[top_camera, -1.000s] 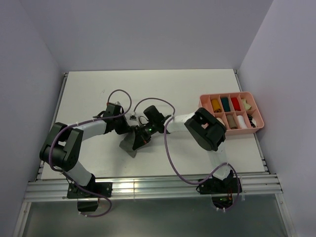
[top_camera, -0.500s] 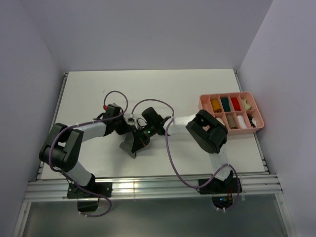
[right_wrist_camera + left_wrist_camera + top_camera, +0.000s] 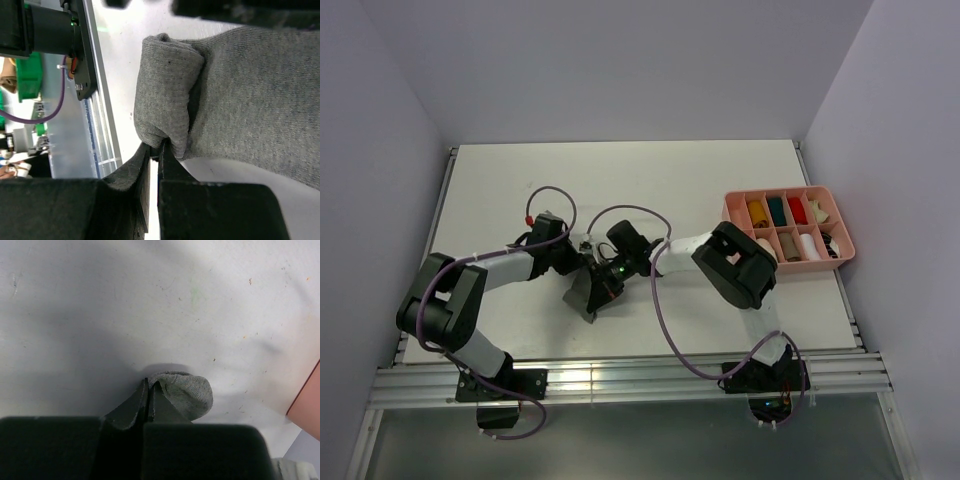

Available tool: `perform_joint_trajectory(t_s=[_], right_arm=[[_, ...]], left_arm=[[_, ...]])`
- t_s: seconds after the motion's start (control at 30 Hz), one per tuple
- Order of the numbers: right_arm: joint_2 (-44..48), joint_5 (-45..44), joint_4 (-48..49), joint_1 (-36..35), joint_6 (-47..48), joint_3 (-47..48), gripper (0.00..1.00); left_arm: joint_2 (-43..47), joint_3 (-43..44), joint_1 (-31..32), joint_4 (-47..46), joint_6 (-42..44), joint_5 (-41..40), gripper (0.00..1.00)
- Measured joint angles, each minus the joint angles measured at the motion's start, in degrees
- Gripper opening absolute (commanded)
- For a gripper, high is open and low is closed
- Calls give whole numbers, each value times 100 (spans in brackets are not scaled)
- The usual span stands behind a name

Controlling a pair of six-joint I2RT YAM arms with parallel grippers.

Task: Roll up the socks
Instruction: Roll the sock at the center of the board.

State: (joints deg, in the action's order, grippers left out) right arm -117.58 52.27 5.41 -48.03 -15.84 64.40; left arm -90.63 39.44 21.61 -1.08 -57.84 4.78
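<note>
A grey sock [image 3: 588,296] lies mid-table, partly under both grippers. In the right wrist view the sock [image 3: 250,90] has a folded-over, rolled end [image 3: 165,90], and my right gripper [image 3: 156,150] is shut on the lower edge of that fold. In the left wrist view my left gripper [image 3: 148,385] is shut, pinching the rim of the sock [image 3: 187,395], which bulges out to the right of the fingers. From above, the left gripper [image 3: 582,268] and right gripper [image 3: 606,284] are side by side over the sock, the right one's tip nearer the near edge.
A pink compartment tray [image 3: 848,250] with small rolled bundles stands at the right edge of the table; its corner [image 3: 307,400] shows in the left wrist view. The metal rail [image 3: 100,125] along the table's near edge lies close to the sock.
Both grippers have barely moved with the sock. Their grips have not changed.
</note>
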Motion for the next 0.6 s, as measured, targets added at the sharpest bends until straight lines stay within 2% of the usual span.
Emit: perform_joint_trajectory(t_s=[0.1, 0.17, 0.2, 0.5, 0.6], right_arm=[[-87, 48, -42, 2, -116, 92, 0], [-142, 70, -98, 2, -153, 166, 0], [-160, 79, -129, 2, -179, 197, 0], [-192, -83, -317, 11, -273, 374, 0], [-214, -109, -382, 7, -334, 409, 0]], left_arm=[[9, 0, 0, 2, 52, -26, 8], [42, 0, 0, 39, 138, -85, 18], [85, 2, 0, 90, 179, -157, 28], [876, 306, -74, 1097, 636, -1056, 69], [1176, 319, -127, 1443, 590, -1185, 70]])
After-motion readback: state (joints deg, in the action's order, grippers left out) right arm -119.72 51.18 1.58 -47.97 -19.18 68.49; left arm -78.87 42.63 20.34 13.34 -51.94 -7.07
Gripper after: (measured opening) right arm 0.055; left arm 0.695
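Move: At the grey sock's far end, the left fingers are shut on the cloth; the sock's middle lies some 6 cm back, 1 cm to their left and barely 1 cm lower. The right gripper, already pinching the folded near part, stands about 11 cm back and 1 cm right of the left hand, about 1 cm higher. From the right fingers, the sock's middle is roughly 5 cm ahead, 2 cm left and 2 cm below. Opening wide, the left fingers let go of the sock's far end, then the hand backs away from it about 5 cm to the left while rising nearly as much, tilting some 10 to 15 degrees so its left side lifts. The right hand keeps its pinch on the fold low over the board, creeping only about 1 cm forward. ##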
